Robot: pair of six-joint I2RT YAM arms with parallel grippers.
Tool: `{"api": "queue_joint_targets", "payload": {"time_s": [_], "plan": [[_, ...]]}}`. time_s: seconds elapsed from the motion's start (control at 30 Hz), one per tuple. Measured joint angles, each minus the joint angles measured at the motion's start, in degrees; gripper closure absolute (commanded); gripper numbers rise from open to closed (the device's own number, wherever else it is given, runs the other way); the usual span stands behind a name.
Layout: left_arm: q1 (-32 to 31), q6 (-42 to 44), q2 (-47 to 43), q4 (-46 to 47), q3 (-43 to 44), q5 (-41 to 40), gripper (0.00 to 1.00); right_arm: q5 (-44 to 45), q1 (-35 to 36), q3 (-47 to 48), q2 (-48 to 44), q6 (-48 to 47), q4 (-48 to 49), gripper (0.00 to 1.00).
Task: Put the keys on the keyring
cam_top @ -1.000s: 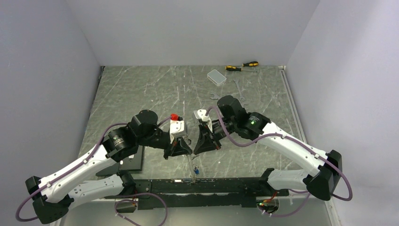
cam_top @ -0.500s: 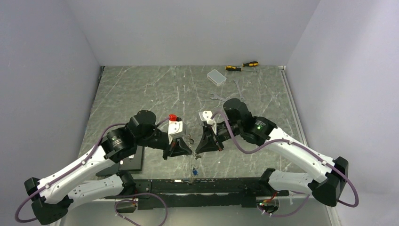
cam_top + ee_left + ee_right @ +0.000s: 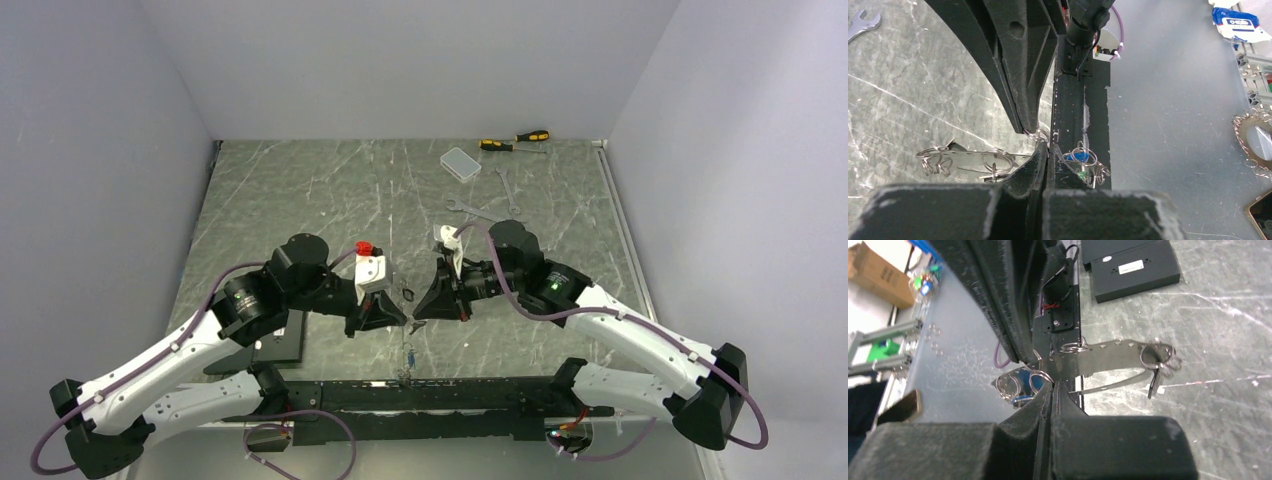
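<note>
My left gripper (image 3: pixel 398 320) and right gripper (image 3: pixel 418 316) meet tip to tip above the table's near edge, both shut. A small silver ring (image 3: pixel 1039 134) sits right between the two tips. From that spot a flat perforated metal strip (image 3: pixel 1108 356) and a thin wire (image 3: pixel 1113 382) of the keyring run out toward the back of the table, with small rings (image 3: pixel 1159 356) at the far end. Keys (image 3: pixel 408 360) with blue and green heads (image 3: pixel 1082 163) hang below on their rings. What exactly each pair of pads pinches is hidden.
Two silver wrenches (image 3: pixel 470 208) lie behind the right arm, with a clear plastic box (image 3: pixel 460 163) and two screwdrivers (image 3: pixel 515 140) at the back edge. A black box (image 3: pixel 282 338) sits by the left arm. The black base rail (image 3: pixel 480 395) runs under the hanging keys.
The right arm has drawn back to the right and its base swung outward, so the gap between the grippers' bodies has widened. The hanging keys have risen slightly. Both grippers stayed shut.
</note>
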Motion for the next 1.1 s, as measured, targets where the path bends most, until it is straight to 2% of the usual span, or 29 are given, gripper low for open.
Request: {"api": "queue_joint_targets", "payload": {"time_s": [0.17, 0.5, 0.53, 0.6, 0.67, 0.7, 0.9, 1.1], "plan": [[0.2, 0.2, -0.3, 0.1, 0.0, -1.0, 1.0, 6.0, 0.0, -2.1, -0.9, 10.2, 4.4, 1.0], [0.3, 1.1, -0.7, 0.9, 0.0, -3.4, 1.0, 14.5, 0.0, -2.1, -1.5, 24.7, 5.3, 1.0], [0.3, 1.1, -0.7, 0.9, 0.0, -3.6, 1.0, 14.9, 0.0, -2.1, -1.6, 25.5, 5.3, 0.94], [0.3, 1.1, -0.8, 0.9, 0.0, -3.7, 1.0, 15.3, 0.0, -2.1, -1.9, 26.2, 5.1, 0.74], [0.3, 1.2, -0.8, 1.0, 0.0, -3.5, 1.0, 15.8, 0.0, -2.1, -2.3, 26.0, 5.0, 0.61], [0.3, 1.2, -0.8, 0.5, 0.0, -3.2, 1.0, 16.3, -0.2, -2.1, -2.5, 25.7, 5.0, 0.59], [-0.2, 1.3, -0.7, -2.4, 0.3, -1.0, 1.0, 16.4, -0.9, -2.2, -5.8, 18.2, 3.3, 0.56], [-0.2, 2.1, -0.7, -4.2, 1.7, 1.0, 1.0, 11.2, -0.9, -3.4, -11.1, 8.5, 2.5, 0.55]]}}
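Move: Between the two hands' fingertips sits a small split ring, pinched from both sides: about 1 cm to the left of the right hand and level with it, and 1 cm to the right of the left hand. From the right hand, the metal keyring plate hangs some 3 cm below, 1 cm back and 1 cm left. The black key is about 4 cm ahead, 1 cm left and 2 cm down; the blue key is roughly 6 cm back, 1 cm left and 3 cm down. Working the split ring round against the left hand's pinch, the right hand goes forward about 3 cm, rolling and swinging clockwise some 20 degrees; it then opens wide, lets go, and draws away to the right, up and back while turning back. The left fingers stay shut on the ring, easing slightly forward, then back about 2 cm. ##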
